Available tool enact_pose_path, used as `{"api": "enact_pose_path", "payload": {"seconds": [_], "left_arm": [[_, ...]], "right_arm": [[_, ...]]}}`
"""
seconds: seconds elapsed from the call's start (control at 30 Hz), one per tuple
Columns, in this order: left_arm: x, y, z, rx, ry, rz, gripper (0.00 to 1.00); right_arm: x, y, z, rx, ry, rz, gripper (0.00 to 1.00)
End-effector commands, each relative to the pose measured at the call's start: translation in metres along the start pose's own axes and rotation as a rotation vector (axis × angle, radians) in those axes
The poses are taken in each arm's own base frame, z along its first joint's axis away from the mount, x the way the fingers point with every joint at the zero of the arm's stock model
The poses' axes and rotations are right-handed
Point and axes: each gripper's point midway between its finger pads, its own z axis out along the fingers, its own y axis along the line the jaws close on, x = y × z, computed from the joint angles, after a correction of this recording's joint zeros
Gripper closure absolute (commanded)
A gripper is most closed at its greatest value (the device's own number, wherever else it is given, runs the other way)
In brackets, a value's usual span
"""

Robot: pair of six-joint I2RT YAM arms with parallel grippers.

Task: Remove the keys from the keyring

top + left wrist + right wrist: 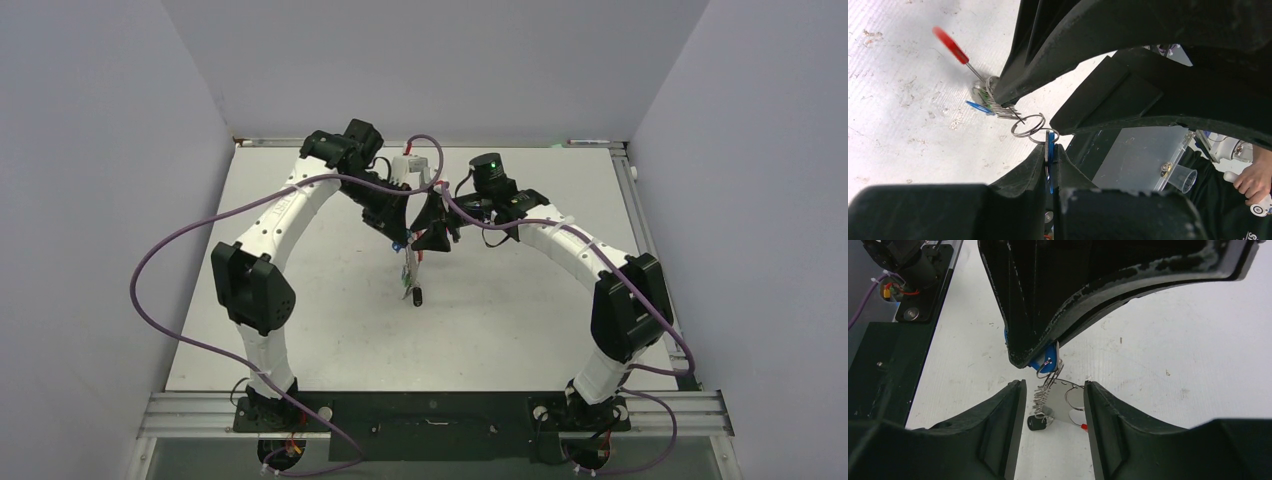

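Observation:
My left gripper (1052, 151) is shut on a blue key tag (1050, 156), held edge-on above the table. From it hang two small steel split rings (1029, 125) and the rest of the keys (993, 102), with green, blue and red tags (950, 44). In the right wrist view the bunch (1042, 397) dangles below the left gripper (1048, 315), ending in a black tag (1037, 423). A thin silvery loop with a red tip, the keyring (1071, 399), hangs beside it. My right gripper (1054, 407) is open, its fingers on either side of the bunch. From above, the bunch (411, 275) hangs under both grippers.
A white table (520, 320) lies under the hanging bunch. Purple cables (170, 250) loop beside both arms. Grey walls close in the left, right and back. A black rail (883, 355) runs along the table's near edge.

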Motion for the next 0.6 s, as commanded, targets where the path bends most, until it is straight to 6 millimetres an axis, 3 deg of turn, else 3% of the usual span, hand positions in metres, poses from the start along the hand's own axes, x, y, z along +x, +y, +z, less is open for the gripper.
{"api": "enact_pose_path", "payload": {"seconds": [0.0,0.2,0.43,0.57], "left_arm": [[-0.015,-0.013,-0.010,0.045,-0.056,0.035,1.00],[-0.018,-0.014,-0.009,0.053,-0.062,0.030,1.00],[-0.020,-0.006,-0.011,0.023,-0.070,0.022,1.00],[-0.030,0.010,-0.022,-0.043,-0.115,0.012,1.00]], "right_arm": [[-0.024,-0.007,0.004,-0.007,-0.056,-0.067,0.55],[-0.023,-0.009,0.009,-0.009,-0.063,-0.050,0.60],[-0.023,-0.012,0.007,0.005,-0.060,-0.051,0.92],[-0.018,-0.023,0.001,0.051,-0.046,-0.038,0.95]]}}
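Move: The small split ring hanging off the blue key in the left gripper is almost between the half-open right fingertips: level with the right hand point, about 1 cm to its left. The key's blue head sits some 3 cm left and 2 cm above it. Under the right hand, the metal plate hangs about 7 cm below and the black-headed key about 12 cm below, 2 cm back. From the left gripper the ring lies about 2 cm right and 2 cm below. Ease the right gripper less than 1 cm left and forward onto the ring just below the blue key, and close its fingers from about half open to nearly shut, pinching the ring at the tips. Keep the left gripper shut on the key, and let it shift about 1 cm forward as the right fingers finish closing. ##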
